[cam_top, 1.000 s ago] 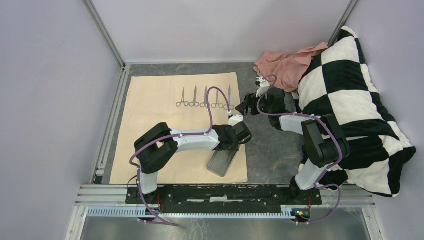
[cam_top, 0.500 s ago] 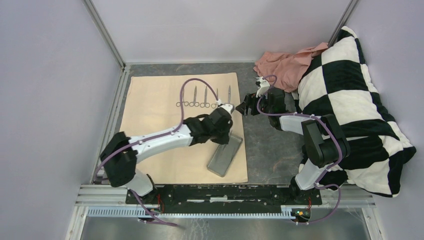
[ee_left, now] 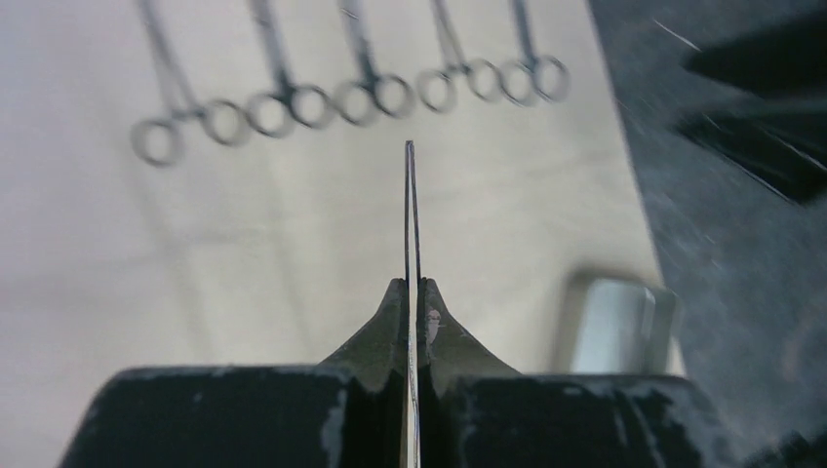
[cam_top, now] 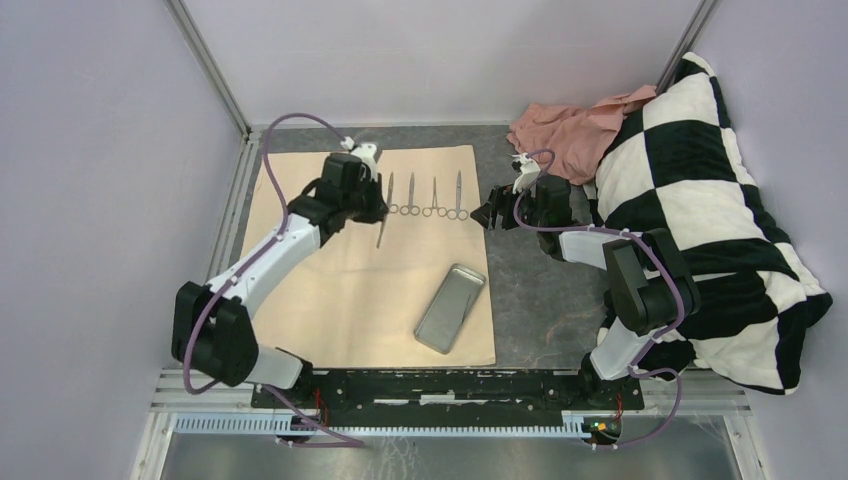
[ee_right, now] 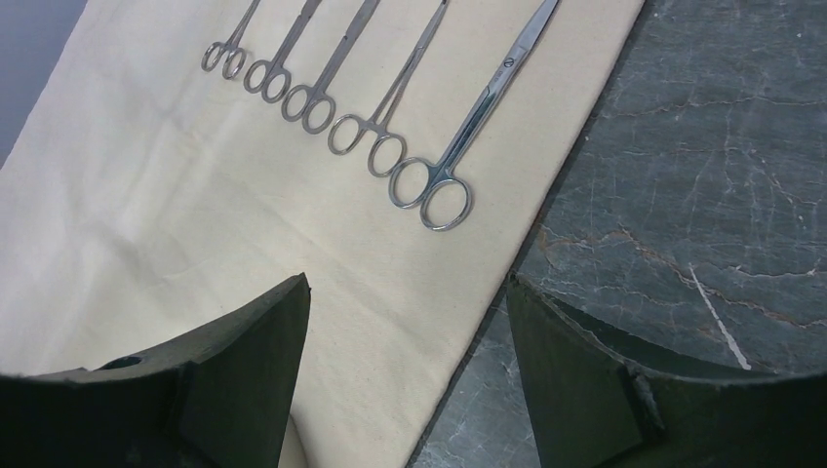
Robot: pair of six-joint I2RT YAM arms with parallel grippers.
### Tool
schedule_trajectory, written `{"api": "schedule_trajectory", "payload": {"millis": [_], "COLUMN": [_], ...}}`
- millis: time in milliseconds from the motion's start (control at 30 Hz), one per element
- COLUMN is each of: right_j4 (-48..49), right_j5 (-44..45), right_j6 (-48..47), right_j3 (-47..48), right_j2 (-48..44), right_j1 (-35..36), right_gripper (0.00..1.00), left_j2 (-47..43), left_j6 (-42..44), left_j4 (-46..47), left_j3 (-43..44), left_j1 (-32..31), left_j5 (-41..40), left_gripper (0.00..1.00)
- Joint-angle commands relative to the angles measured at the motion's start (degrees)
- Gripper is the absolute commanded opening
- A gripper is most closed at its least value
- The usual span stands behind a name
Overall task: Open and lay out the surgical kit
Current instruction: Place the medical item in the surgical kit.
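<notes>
The surgical kit lies opened on the table. Its beige cloth (cam_top: pixel 330 290) is spread flat, with several scissor-handled instruments (cam_top: pixel 434 197) in a row at the far end. The steel tray (cam_top: pixel 450 308) sits near the cloth's front right corner. My left gripper (cam_top: pixel 372 205) hovers over the left end of that row, shut on a slim steel instrument (ee_left: pixel 411 214) seen edge-on and sticking out past the fingertips. My right gripper (cam_top: pixel 492 215) stands open over the cloth's right edge, nothing between its fingers (ee_right: pixel 254 361); the scissors (ee_right: pixel 458 146) lie just ahead.
A crumpled pink cloth (cam_top: pixel 565 125) lies at the back right. A black-and-white checkered pillow (cam_top: pixel 700 200) fills the right side beside the right arm. Dark marbled tabletop (cam_top: pixel 540 290) shows right of the beige cloth. Metal rails (cam_top: pixel 215 270) border the left.
The left arm swung from above the tray to the far left end of the instrument row, carrying the slim instrument. The right arm stayed put.
</notes>
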Motion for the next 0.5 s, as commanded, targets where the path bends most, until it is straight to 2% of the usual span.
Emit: {"api": "schedule_trajectory", "payload": {"millis": [0, 233, 333, 467], "right_j4": [2.60, 2.86, 2.91, 2.87], "right_j5": [-0.88, -1.19, -1.37, -1.70], "right_j6": [0.34, 0.35, 0.37, 0.44], "right_j3": [0.04, 0.12, 0.21, 0.33], "right_j2": [-0.39, 0.00, 0.11, 0.21], "right_j1": [-0.33, -0.28, -0.40, -0.47], "right_gripper": [0.80, 0.80, 0.80, 0.80], "left_j2": [6.43, 23.55, 28.99, 34.45], "left_j6": [10.06, 15.78, 18.69, 18.51], "left_j4": [2.63, 7.64, 10.09, 9.68], "left_j3": [6.98, 19.15, 22.33, 26.19], "left_j1": [5.40, 13.96, 15.32, 15.97], "left_j5": [-11.80, -18.55, -19.17, -19.60], "left_gripper": [0.02, 0.02, 0.02, 0.02]}}
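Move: The left hand holds the tweezers; the free spot for them at the left end of the row lies about 19 cm ahead, 15 cm to its left and some 15 cm below. The nearest clamp lies about 6 cm to the right of that spot, the first scissors 6 cm beyond the clamp, both level with the spot; the tray is 12 cm back and 12 cm right of the hand. From the right hand, the spot is about 12 cm ahead and 36 cm left. With the tweezers still pinched in its shut fingers, the left hand sweeps fast forward and left, some 22 cm across the sheet, past the nearest clamp to the bare cloth left of the row. It starts out level, then sinks about 7 cm while slowing, as the wrist turns some 30 degrees, rolling left side up and swinging counter-clockwise, so that fingers and tweezers come to point straight ahead and down, in line with the laid-out tools. ##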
